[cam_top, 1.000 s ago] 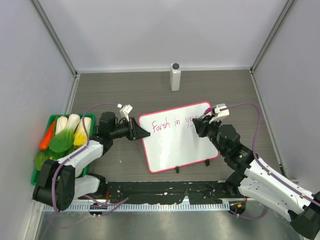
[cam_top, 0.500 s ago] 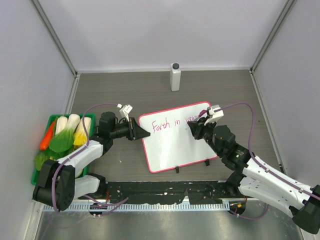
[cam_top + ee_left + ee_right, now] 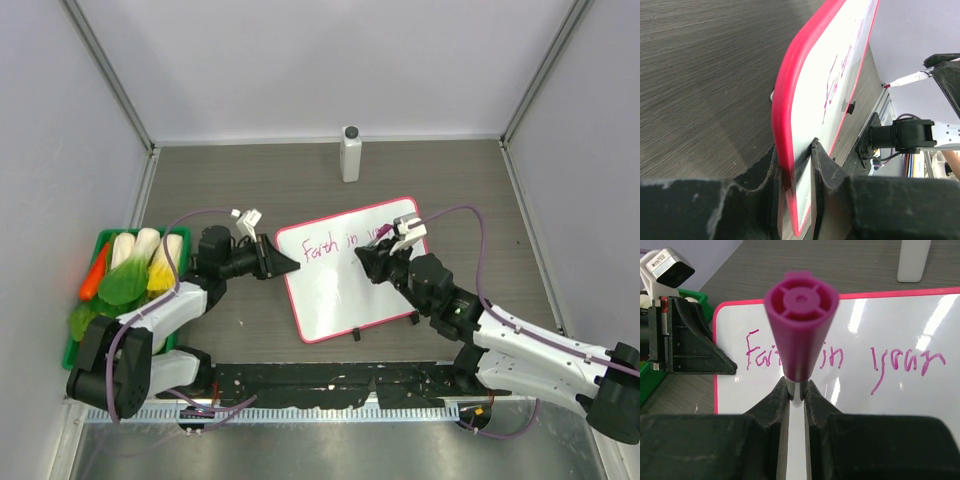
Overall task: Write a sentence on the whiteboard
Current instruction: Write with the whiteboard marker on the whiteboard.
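The whiteboard (image 3: 335, 295) with its pink-red frame stands tilted up at mid-table. My left gripper (image 3: 283, 266) is shut on its left edge; the left wrist view shows the frame (image 3: 785, 100) pinched between both fingers (image 3: 795, 150). The sentence (image 3: 330, 245) in pink handwriting reads "Faith in your" (image 3: 840, 357) on one line. My right gripper (image 3: 372, 262) is over the board's middle, just below that line, shut on a pink-capped marker (image 3: 801, 325). The marker's white barrel and red tip (image 3: 905, 80) point at the board; whether the tip touches it I cannot tell.
A white bottle (image 3: 350, 153) with a dark cap stands at the back centre. A green tray (image 3: 100, 236) of toy vegetables sits at the left wall. Two black clip feet (image 3: 354, 334) stick out from the board's near edge.
My right gripper has carried the marker leftwards, from the right end of the written line to the board's middle. The left gripper keeps its hold and has barely moved.
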Available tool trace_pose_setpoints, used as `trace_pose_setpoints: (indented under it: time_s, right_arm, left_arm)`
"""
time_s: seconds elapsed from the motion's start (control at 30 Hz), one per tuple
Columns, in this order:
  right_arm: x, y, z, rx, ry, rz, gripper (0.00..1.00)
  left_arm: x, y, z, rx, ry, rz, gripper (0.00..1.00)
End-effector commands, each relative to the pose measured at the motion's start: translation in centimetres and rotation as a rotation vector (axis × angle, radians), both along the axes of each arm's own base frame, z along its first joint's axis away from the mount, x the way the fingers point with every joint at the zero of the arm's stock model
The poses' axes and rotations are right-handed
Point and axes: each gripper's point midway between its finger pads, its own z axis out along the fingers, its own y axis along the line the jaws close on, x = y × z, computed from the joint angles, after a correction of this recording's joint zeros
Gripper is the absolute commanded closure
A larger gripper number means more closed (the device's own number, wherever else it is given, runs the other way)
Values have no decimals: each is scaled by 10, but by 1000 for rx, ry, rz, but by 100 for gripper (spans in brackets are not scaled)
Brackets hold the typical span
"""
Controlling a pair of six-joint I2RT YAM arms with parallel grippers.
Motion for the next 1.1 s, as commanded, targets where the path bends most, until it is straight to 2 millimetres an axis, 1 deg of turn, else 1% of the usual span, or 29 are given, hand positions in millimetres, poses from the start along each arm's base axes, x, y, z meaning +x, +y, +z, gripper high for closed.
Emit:
trace_pose_setpoints:
  time_s: [0.0,0.13,0.3,0.33,0.4,0.5,0.53,0.63,0.7,0.9,0.93,1.07]
  right_arm:
    - [7,8,27,88,-67,-14,99]
    - [9,20,28,89,-72,14,99]
    - [12,32,27,104,-86,44,99]
    - [11,34,29,117,-89,50,99]
    - [12,38,27,121,-88,59,99]
    - [12,45,25,130,-84,74,98]
    - [12,48,28,141,-86,80,99]
    - [10,56,24,141,-80,101,99]
    - [8,60,21,134,-74,109,99]
    - [2,68,12,131,-61,112,99]
    - [3,69,9,122,-57,107,99]
    - [5,71,7,114,-60,81,99]
  left_arm:
    - [55,43,-38,246,-78,280,100]
    - [60,35,-38,248,-66,241,100]
    - [68,37,-30,266,-86,252,100]
    - [69,38,-30,262,-87,260,100]
    - [70,37,-30,248,-94,273,100]
    - [69,35,-31,246,-102,269,100]
    - [68,35,-33,255,-104,266,100]
    - [62,33,-41,269,-103,250,100]
    - [58,33,-43,273,-105,235,100]
    - [54,38,-40,295,-129,240,100]
    - [54,38,-40,296,-129,236,100]
    - [53,36,-41,289,-125,221,100]
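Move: The right hand, holding the marker, has the blank space under "Faith" about 8 cm to its left, some 2 cm back and 7 cm below. "Faith" itself is about 8 cm left and 4 cm ahead, "in" roughly 6 cm straight ahead, the last word some 7 cm right and 8 cm ahead. From the left hand, which already pinches the board's left edge, that blank space is about 7 cm right and 1 cm back, "Faith" 7 cm right and 4 cm ahead. Carry the marker with the right gripper about 7 cm left, past "in" and towards the blank space under "Faith", sinking some 2 cm and turning slightly counter-clockwise, grip kept and nib clear of the board. Early on, slide the left gripper about 2 cm forward and 1 cm right, still pinching the board's left edge, then hold there. ##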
